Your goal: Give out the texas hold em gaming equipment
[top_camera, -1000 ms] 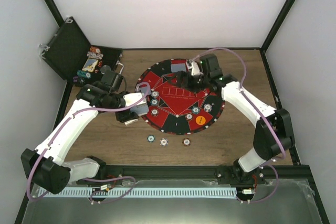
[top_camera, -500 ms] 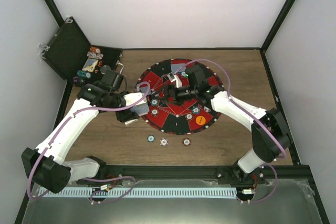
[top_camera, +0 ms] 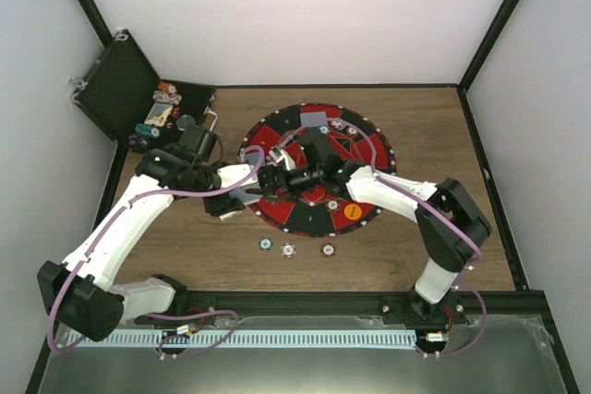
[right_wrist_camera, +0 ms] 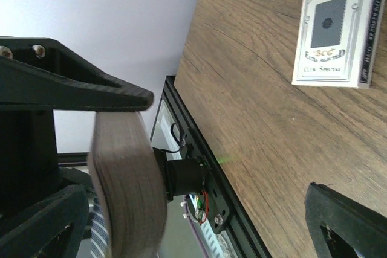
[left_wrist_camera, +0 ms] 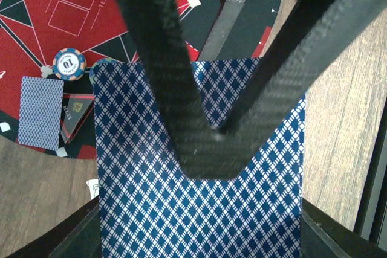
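My left gripper (top_camera: 242, 193) is shut on a deck of playing cards (left_wrist_camera: 199, 209) with blue diamond-patterned backs, held at the left edge of the round red-and-black mat (top_camera: 309, 220). In the left wrist view its fingers (left_wrist_camera: 208, 149) grip the deck by its sides. My right gripper (top_camera: 273, 178) has reached left across the mat and stands open beside the deck. Its wrist view shows the deck's edge (right_wrist_camera: 127, 191) close by its left finger. A single card (left_wrist_camera: 40, 112) and a chip marked 10 (left_wrist_camera: 68, 64) lie on the mat. An orange button (top_camera: 352, 211) lies near the mat's front.
Three chips (top_camera: 289, 249) lie on the wood in front of the mat. The open black case (top_camera: 125, 89) with more chips stands at the back left. A card box (right_wrist_camera: 335, 31) lies on the table. Another card (top_camera: 314, 118) rests at the mat's far edge.
My right arm has swung left across the mat from its far side to the deck in my left gripper. The left arm has stayed still.
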Tool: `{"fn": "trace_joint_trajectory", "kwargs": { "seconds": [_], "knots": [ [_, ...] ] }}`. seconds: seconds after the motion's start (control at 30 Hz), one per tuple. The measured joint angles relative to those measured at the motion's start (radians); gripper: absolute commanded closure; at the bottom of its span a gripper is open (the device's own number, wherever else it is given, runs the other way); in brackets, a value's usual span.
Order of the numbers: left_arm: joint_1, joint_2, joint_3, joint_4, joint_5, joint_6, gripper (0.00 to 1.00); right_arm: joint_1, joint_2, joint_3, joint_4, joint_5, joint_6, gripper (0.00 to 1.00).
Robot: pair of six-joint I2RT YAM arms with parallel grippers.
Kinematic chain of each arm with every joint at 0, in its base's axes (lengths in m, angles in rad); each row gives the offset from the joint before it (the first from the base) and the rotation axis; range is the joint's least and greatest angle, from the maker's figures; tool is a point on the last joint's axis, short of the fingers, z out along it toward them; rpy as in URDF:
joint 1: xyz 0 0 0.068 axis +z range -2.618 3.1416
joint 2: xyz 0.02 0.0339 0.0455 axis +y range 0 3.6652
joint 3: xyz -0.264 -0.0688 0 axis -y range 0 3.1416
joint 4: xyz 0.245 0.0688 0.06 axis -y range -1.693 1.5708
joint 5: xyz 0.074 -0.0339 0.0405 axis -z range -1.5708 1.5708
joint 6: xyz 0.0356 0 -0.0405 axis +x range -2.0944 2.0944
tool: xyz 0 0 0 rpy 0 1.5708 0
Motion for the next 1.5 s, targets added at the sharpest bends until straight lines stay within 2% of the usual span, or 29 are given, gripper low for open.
{"fn": "trace_joint_trajectory", "kwargs": {
  "seconds": [0.33,0.83,0.93,1.1,1.4,1.5],
  "knots": [
    [0.0,-0.002,-0.014,0.008,0.0,0.003,0.96,0.019,0.076,0.06,0.052,-0.024,0.032,0.04],
    [-0.002,-0.004,-0.017,0.007,0.0,0.01,0.96,-0.013,0.085,0.031,0.073,-0.068,0.014,0.24],
    [-0.003,-0.004,-0.017,0.006,-0.002,0.01,0.96,-0.029,0.071,0.015,0.075,-0.081,0.006,0.31],
    [-0.003,-0.004,-0.017,0.006,-0.012,0.01,0.96,-0.06,0.042,0.004,0.063,-0.092,-0.012,0.47],
    [-0.003,-0.005,-0.017,0.008,-0.011,0.013,0.96,-0.084,-0.003,-0.013,0.007,-0.07,-0.022,0.93],
    [-0.003,-0.006,-0.017,0.008,-0.011,0.013,0.96,-0.088,-0.024,-0.023,-0.002,-0.066,-0.015,0.93]
  ]
}}
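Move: The left hand holds the deck by its edges, back up, the deck's middle about 4 cm to its right and 1 cm ahead. From the right hand, open around the deck's near end, that middle is some 4 cm left, 1 cm back, about level. The dealt card lies 6 cm ahead, 5 cm left and 15 cm below; as far below, the card box is 9 cm back, 11 cm left, and the blue chip stack 17 cm back, 1 cm left. With one finger over the deck's back and the other beneath, the right hand slides about 2 cm farther left along the deck, sinks a centimetre, then draws back to the right some 4.5 cm, drifting slightly forward and rising again. Its fingers go from wide open to almost shut, mostly during this withdrawal, while the left hand keeps the deck steady. ##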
